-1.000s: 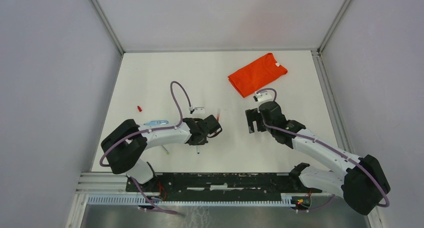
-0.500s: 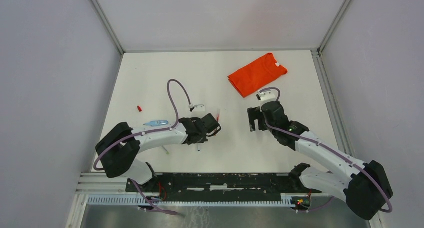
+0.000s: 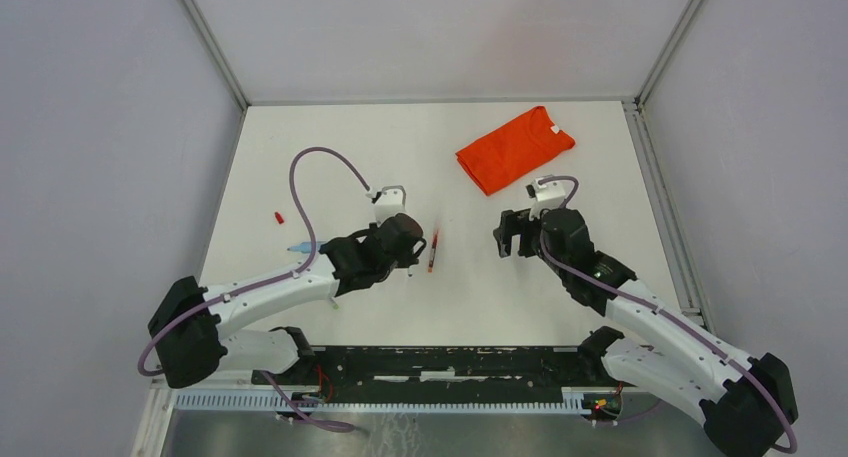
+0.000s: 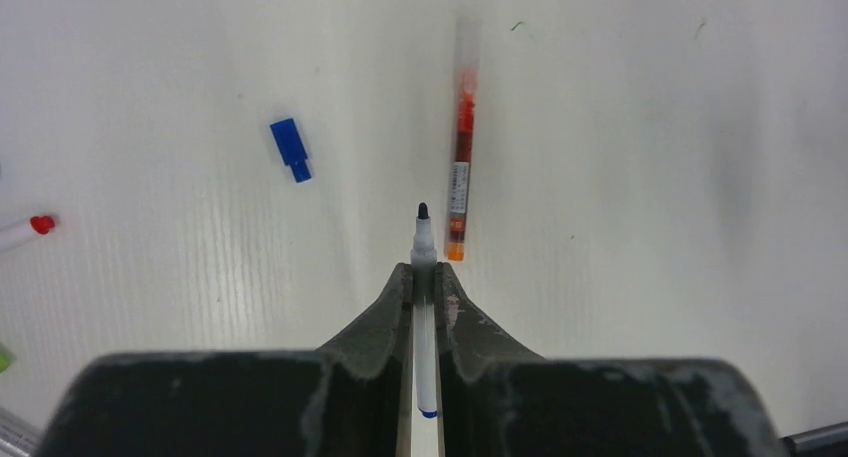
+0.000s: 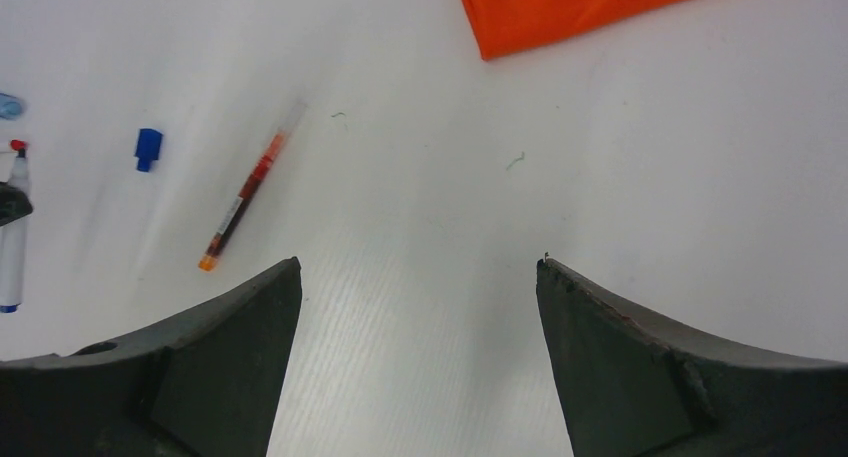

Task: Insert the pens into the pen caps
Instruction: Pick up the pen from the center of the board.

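My left gripper (image 4: 424, 269) is shut on a white pen with a blue end (image 4: 424, 337). Its dark tip (image 4: 422, 212) sticks out ahead of the jaws, well above the table. A blue pen cap (image 4: 291, 149) lies ahead and to the left of it. An orange-red pen (image 4: 461, 177) lies just right of the tip, and it also shows from above (image 3: 433, 249). A red-tipped pen (image 4: 25, 229) pokes in at the left edge. A red cap (image 3: 279, 217) lies far left. My right gripper (image 5: 415, 267) hangs open over bare table.
A folded orange shirt (image 3: 515, 147) lies at the back right, behind my right gripper (image 3: 515, 235). A light blue object (image 3: 300, 247) sits beside the left arm. White walls close in the table on three sides.
The left arm has swung and its wrist has risen, uncovering more of the orange-red pen. The right gripper has drifted slightly toward the back and stays open.
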{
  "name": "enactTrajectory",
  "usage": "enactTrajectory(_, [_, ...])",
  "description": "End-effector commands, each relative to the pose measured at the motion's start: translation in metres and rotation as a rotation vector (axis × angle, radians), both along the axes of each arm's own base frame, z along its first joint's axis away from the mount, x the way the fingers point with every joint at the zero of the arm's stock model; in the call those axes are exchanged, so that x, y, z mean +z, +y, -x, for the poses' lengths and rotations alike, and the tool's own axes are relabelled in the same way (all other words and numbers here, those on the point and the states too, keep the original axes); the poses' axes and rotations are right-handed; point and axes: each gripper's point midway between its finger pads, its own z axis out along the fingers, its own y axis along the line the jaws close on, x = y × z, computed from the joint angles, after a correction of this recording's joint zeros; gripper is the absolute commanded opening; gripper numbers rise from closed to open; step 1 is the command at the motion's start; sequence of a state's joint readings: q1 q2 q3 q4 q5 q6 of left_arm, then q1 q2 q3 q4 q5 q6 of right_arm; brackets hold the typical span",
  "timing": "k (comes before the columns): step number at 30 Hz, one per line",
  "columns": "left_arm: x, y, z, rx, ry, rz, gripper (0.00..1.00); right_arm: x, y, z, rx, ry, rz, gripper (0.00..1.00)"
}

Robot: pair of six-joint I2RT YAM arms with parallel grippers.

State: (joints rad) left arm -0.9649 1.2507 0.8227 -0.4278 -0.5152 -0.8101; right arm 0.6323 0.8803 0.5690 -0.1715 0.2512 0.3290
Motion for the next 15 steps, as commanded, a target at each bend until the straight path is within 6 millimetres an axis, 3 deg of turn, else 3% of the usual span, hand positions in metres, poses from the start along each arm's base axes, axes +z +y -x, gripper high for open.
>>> enactTrajectory(1, [0.038, -0.021, -0.011, -0.084, -0.125, 0.113, 0.04, 0.03, 0.033, 0.0, 0.14, -0.089, -0.15, 0.92])
enactTrajectory(11, [0.084, -0.055, -0.008, -0.221, -0.227, 0.312, 0.04, 0.057, 0.089, 0.025, 0.4, -0.129, -0.454, 0.92])
enactTrajectory(15, [0.097, -0.061, -0.007, -0.246, -0.254, 0.357, 0.05, 0.063, 0.101, 0.034, 0.459, -0.125, -0.555, 0.92])
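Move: The white pen is already gripped in the left fingers, and the open right gripper it is being taken to stands about 19 cm to the left hand's right, 3 cm ahead and 3 cm higher. From the right hand the pen is thus 19 cm left, 3 cm back and 3 cm down. On the table, 11 cm below the left hand, the red pen lies 6 cm ahead and 4 cm right, and the blue cap 7 cm ahead and 3 cm left. The white pen, still pinched in the left hand with its black tip up, is carried up about 7 cm and 5 cm to the right towards the right gripper, the wrist rolling left side down and swinging clockwise. The right hand comes to meet it, some 8 cm left with a little rise and drawing back, turning counter-clockwise and rolling its left side up about 20 degrees each, fingers staying wide open and touching nothing. ##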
